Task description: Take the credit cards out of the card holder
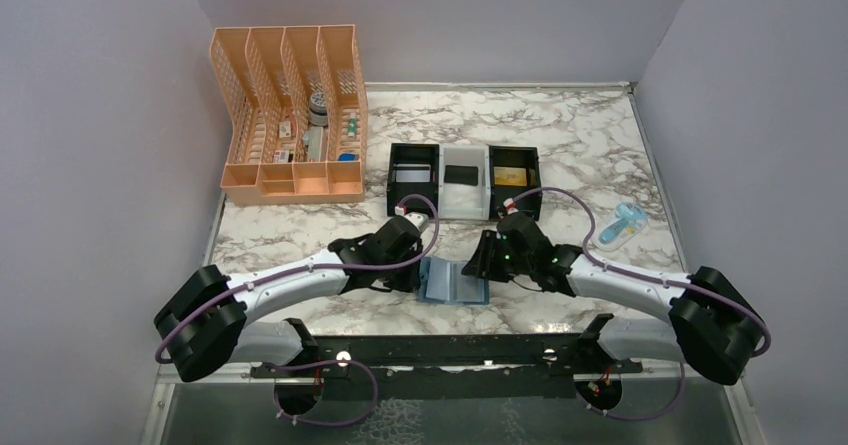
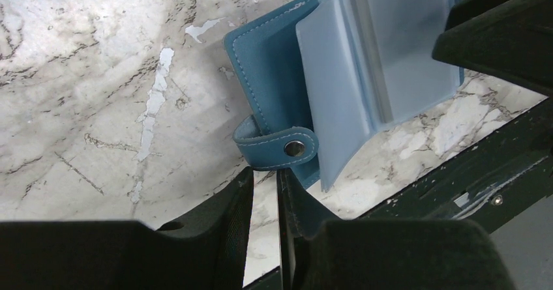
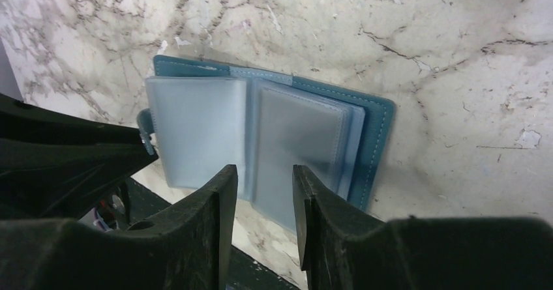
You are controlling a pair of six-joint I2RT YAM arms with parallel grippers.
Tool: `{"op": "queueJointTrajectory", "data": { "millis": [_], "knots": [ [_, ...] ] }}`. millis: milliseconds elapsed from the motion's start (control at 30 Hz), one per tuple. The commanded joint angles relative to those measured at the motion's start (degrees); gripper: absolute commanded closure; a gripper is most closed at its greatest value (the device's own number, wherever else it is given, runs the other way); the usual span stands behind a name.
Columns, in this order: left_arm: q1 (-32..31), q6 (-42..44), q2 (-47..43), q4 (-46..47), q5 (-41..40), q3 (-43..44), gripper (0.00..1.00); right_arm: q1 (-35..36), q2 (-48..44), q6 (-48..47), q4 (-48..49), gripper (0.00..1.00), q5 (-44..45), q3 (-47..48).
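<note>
The card holder lies open on the marble table, teal cover down and pale blue pocket panels up. Its snap strap sticks out at its left edge. My left gripper sits just left of the holder. Its jaws stand a narrow gap apart right at the strap, with only table showing between them. My right gripper is at the holder's right side, open, over the far part of the panels. In the tray behind lie a silver-grey card, a black card and a gold card.
The black-and-white three-compartment tray stands just beyond the grippers. An orange desk organiser is at the back left. A small blue and clear object lies to the right. A black rail runs along the near edge.
</note>
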Motion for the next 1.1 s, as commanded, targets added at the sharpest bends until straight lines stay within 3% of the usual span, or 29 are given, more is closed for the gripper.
{"op": "queueJointTrajectory", "data": {
  "millis": [0,167,400,867,1067],
  "knots": [
    [-0.44,-1.63,-0.06,0.75,-2.15,-1.41,0.78,0.02,-3.10,-1.67,-5.50,0.62,4.48,3.25],
    [-0.56,-2.08,-0.49,0.81,-2.30,-1.79,0.79,0.00,-4.67,-0.60,-9.61,0.59,9.74,2.67],
    [-0.65,-2.18,-1.28,0.77,-2.18,-1.77,0.79,0.03,-1.48,-0.38,-7.84,0.60,5.79,2.05],
    [-0.74,-6.07,-11.60,1.48,-2.13,-3.50,0.54,-0.04,1.19,-1.69,-2.62,0.61,1.11,1.36],
    [-1.69,-5.70,-8.81,2.59,0.84,-0.84,0.52,-0.03,1.88,-1.63,-1.58,0.63,0.27,1.57]
  ]
}}
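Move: The open card holder lies between the hands. Its middle is about 7 cm to the left hand's right, level with it and 2 cm lower, while the strap at the holder's left end sits 1 cm right of and 1 cm ahead of that hand. From the right hand, the holder's middle is about 3 cm left, 1 cm back and 2 cm below; the tray's white compartment is some 17 cm ahead and 3 cm left, its right black compartment 17 cm ahead and 7 cm right. Dipping about 1 cm beside the strap first, the left hand then rises some 4 cm away from the holder, its slightly open fingers spreading to about half and the wrist tilting roughly 10 degrees. Meanwhile the right hand hops up over the right pocket page, shifts about 2 cm right and sinks back slightly lower, then eases a centimetre left again, its gap unchanged; whether its tips touch the page can't be seen. ##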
